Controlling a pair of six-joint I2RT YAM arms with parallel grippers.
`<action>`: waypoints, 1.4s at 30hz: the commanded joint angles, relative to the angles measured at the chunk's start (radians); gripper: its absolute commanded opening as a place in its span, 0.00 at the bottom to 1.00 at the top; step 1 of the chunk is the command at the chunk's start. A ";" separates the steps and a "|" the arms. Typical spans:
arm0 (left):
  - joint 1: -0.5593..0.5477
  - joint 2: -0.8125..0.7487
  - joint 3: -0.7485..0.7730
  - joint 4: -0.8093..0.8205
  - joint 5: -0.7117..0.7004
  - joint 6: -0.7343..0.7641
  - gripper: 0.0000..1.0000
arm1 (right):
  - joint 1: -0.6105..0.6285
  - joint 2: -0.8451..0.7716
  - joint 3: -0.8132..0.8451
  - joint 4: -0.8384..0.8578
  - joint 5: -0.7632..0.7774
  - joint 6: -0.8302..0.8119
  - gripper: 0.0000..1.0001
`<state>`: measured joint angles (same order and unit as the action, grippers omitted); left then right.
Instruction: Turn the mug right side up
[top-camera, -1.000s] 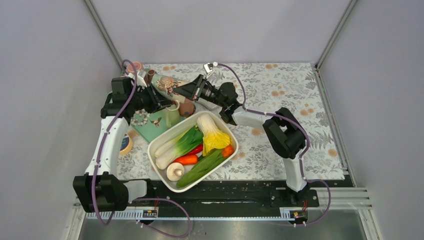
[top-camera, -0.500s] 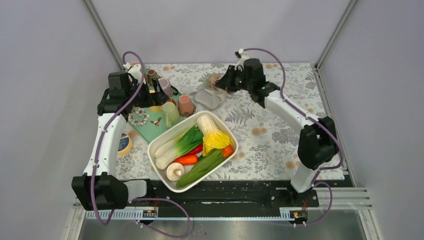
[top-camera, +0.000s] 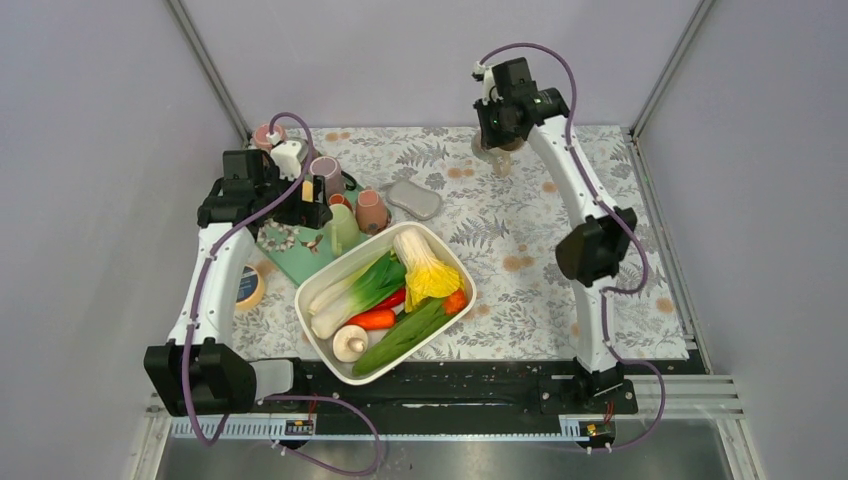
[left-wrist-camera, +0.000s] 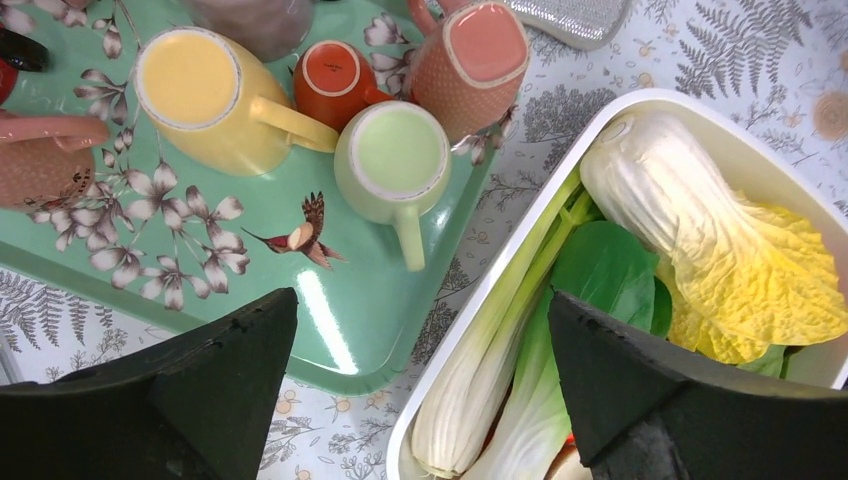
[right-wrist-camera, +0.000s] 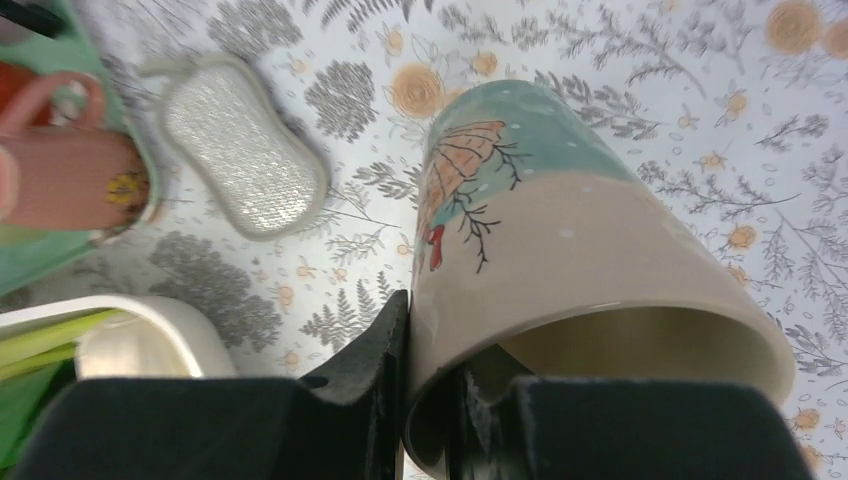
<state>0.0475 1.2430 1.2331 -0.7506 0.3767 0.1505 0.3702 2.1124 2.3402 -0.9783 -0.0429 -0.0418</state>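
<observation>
The mug (right-wrist-camera: 560, 230) is beige and teal with a branch drawing. My right gripper (right-wrist-camera: 435, 330) is shut on its rim, one finger inside and one outside. Its mouth faces the wrist camera and its base points down at the flowered cloth. In the top view the right gripper (top-camera: 500, 135) hangs over the far middle of the cloth with the mug (top-camera: 495, 152) just below it. The base does not touch the cloth. My left gripper (left-wrist-camera: 422, 300) is open and holds nothing, above the edge between the tray and the bowl.
A green tray (left-wrist-camera: 330, 300) holds several upside-down mugs: yellow (left-wrist-camera: 200, 95), green (left-wrist-camera: 400, 155), pink (left-wrist-camera: 470, 60). A white bowl (left-wrist-camera: 428, 375) of vegetables sits beside it. A grey sponge (right-wrist-camera: 243, 150) lies on the cloth and a tape roll (top-camera: 250, 288) at the left.
My right arm carried the mug from beside the tray to the far middle of the cloth and swung it mouth-up. My left gripper opened and let go of the mug.
</observation>
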 joint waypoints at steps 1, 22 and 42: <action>0.003 0.012 -0.018 0.001 -0.017 0.067 0.99 | 0.007 0.190 0.268 -0.265 0.038 -0.093 0.00; 0.001 0.061 -0.025 -0.010 0.008 0.073 0.99 | 0.007 0.290 0.144 -0.228 0.077 -0.104 0.21; 0.002 0.037 -0.014 -0.013 0.021 0.074 0.99 | 0.056 -0.216 -0.322 0.034 0.109 -0.154 0.80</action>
<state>0.0475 1.3052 1.1999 -0.7769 0.3786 0.2134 0.4149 2.1155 2.2078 -1.1046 0.0536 -0.1570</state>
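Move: Straight below and to the right of the right hand, which still pinches the tilted mug by its rim, lies the bare patch of table where the mug will stand: about 1 cm ahead, 6 cm right and 19 cm down. The grey dish is some 15 cm left and 1 cm back, the terracotta mug 25 cm left and 4 cm back, the vegetable bin 20 cm left and 22 cm back. From the left hand that patch is roughly 16 cm ahead and 37 cm right. Lowering the held mug some 14 cm, quickly at first and then creeping, the right hand tips its fingers about 25 degrees farther downward, setting the mug base-down on the bare table. The fingers then spread and let go of the rim, and the hand climbs about 8 cm, drawing back towards its base. The left hand, empty and wide open, sinks 3 to 4 cm over the tray beside the green mug. ##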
